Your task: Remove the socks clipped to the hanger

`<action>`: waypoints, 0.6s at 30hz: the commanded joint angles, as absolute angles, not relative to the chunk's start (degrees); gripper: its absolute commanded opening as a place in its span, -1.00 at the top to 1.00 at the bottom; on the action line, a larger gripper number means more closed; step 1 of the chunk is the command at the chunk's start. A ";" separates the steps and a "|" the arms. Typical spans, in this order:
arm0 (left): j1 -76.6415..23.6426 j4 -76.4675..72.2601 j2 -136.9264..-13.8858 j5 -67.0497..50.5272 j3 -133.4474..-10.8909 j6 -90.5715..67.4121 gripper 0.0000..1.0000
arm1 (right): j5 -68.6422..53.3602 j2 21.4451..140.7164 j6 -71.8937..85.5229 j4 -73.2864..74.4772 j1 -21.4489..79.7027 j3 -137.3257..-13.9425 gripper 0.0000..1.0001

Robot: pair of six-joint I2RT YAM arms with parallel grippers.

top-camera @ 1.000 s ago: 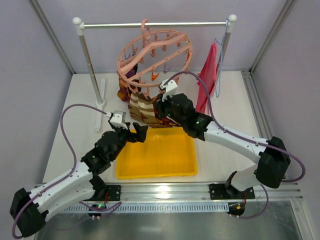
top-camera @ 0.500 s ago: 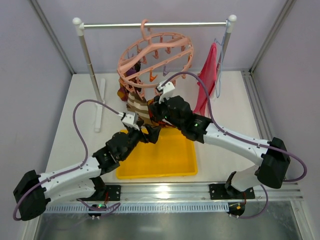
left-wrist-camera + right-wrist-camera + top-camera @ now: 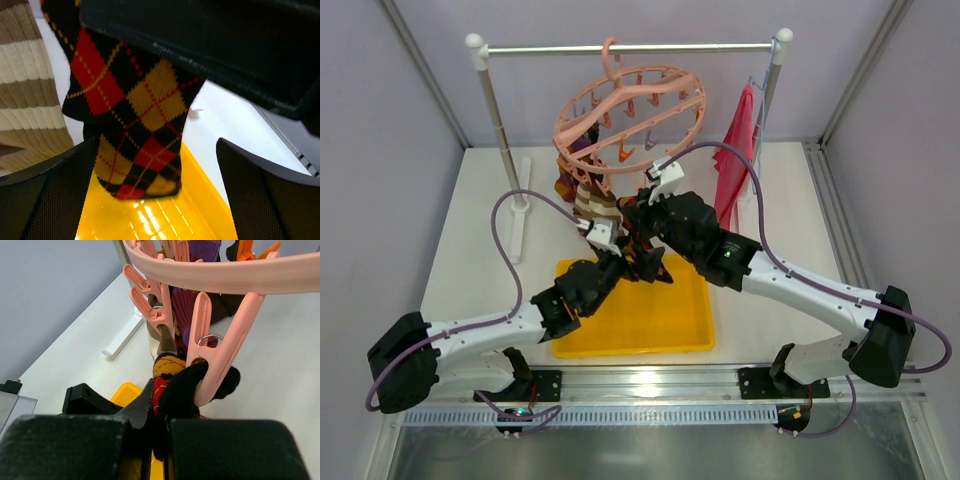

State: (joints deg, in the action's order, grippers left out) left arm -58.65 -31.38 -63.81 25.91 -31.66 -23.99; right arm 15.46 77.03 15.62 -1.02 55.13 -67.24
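Observation:
The salmon-pink ring hanger (image 3: 630, 112) hangs by its hook from the rail. One of its pegs (image 3: 220, 352) still clips the black cuff of the dark argyle sock (image 3: 182, 385). My right gripper (image 3: 638, 226) is shut on that sock just below the peg (image 3: 161, 412). The sock's toe end (image 3: 135, 120) dangles over the yellow tray between the wide-open fingers of my left gripper (image 3: 155, 195), touching neither clearly. A brown-cream striped sock (image 3: 592, 205) and a maroon-purple sock (image 3: 189, 305) hang from other pegs to the left.
A yellow tray (image 3: 670, 325) lies below the socks in front of the arms. A plain pink-red cloth (image 3: 733, 165) hangs at the rail's right post. The rail's left post (image 3: 500, 130) and its white foot stand at the back left.
My left arm has swung right and forward, bringing its open gripper up under the argyle sock. The right gripper has kept its hold; the hanger has tilted slightly.

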 commanded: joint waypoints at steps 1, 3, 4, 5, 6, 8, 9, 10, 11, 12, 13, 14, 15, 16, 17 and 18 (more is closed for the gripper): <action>-59.24 -37.44 -66.44 29.79 -34.63 -23.82 -0.99 | 16.00 75.32 16.52 -1.06 55.55 -66.89 0.90; -59.24 -39.36 -67.84 30.32 -34.63 -23.99 -0.99 | 16.00 75.06 16.26 -0.53 55.55 -66.62 0.90; -59.33 -39.90 -68.46 31.11 -34.80 -23.99 -0.99 | 15.82 74.97 16.17 -0.53 55.46 -66.53 0.90; -59.33 -40.25 -68.99 31.37 -34.98 -23.91 -0.99 | 16.69 74.62 16.00 -0.35 55.55 -66.36 0.90; -59.33 -40.43 -69.78 31.81 -35.24 -23.82 -0.99 | 16.87 74.53 15.91 -0.35 55.55 -66.18 0.90; -59.41 -40.17 -70.57 32.17 -36.30 -23.56 -0.99 | 16.88 74.01 15.65 -0.44 55.55 -65.83 0.90; -59.50 -39.99 -71.10 32.17 -36.56 -23.47 -0.95 | 16.88 73.83 15.64 -0.35 55.46 -65.57 0.90; -59.59 -39.90 -71.45 32.08 -37.00 -23.29 -0.84 | 17.14 73.74 15.64 -0.35 55.55 -65.65 0.90; -59.85 -40.16 -71.80 32.25 -37.09 -23.20 -0.69 | 17.31 73.57 15.56 -0.35 55.46 -65.39 0.90; -60.03 -40.25 -71.89 32.52 -37.09 -23.03 -0.38 | 17.40 73.39 15.47 -0.35 55.46 -65.30 0.90; -60.29 -40.60 -72.33 32.78 -37.09 -22.77 -0.26 | 17.40 73.30 15.47 -0.35 55.55 -65.30 0.90; -60.47 -40.61 -72.33 32.96 -37.09 -22.33 -0.17 | 17.66 73.04 15.47 -0.35 55.46 -64.95 0.89; -60.56 -40.61 -72.60 32.87 -37.18 -22.24 -0.06 | 17.93 72.86 15.56 -0.35 55.55 -64.78 0.89; -60.56 -40.43 -72.95 32.78 -37.18 -22.24 0.02 | 17.76 72.69 15.56 -0.35 55.55 -64.69 0.89; -60.64 -40.26 -73.12 32.61 -37.26 -22.15 0.12 | 17.67 72.51 15.56 -0.35 55.55 -64.51 0.89; -60.64 -40.17 -73.56 32.35 -37.61 -21.80 0.33 | 17.14 72.07 15.64 -0.35 55.55 -64.08 0.89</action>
State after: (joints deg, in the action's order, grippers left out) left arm -60.77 -37.08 -72.51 29.87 -35.09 -23.11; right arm 18.50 74.78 15.33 0.67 54.59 -64.64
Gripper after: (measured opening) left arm 0.431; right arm 0.055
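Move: The argyle sock hangs from its pink clip with its body about 3 cm ahead of the open left hand, 1 cm to its right and 2 cm above. The striped socks hang some 10 cm left of that hand and 7 cm farther out; the yellow tray lies 21 cm below it, its middle 2 cm back and 2 cm left. From the right hand, pinching the cuff, the clip is about 4 cm ahead, level sideways and 3 cm up; the sock's body is 1 cm back, 2 cm right, 6 cm below. The argyle sock's hanging lower part is taken between the left fingers: that hand slides about 2.5 cm right and 1 cm forward, its fingers level, then closes to a little under half open around the knit. The right fingers stay shut on the cuff just under the clip and draw it about 2 cm to the right and 1 cm down. ##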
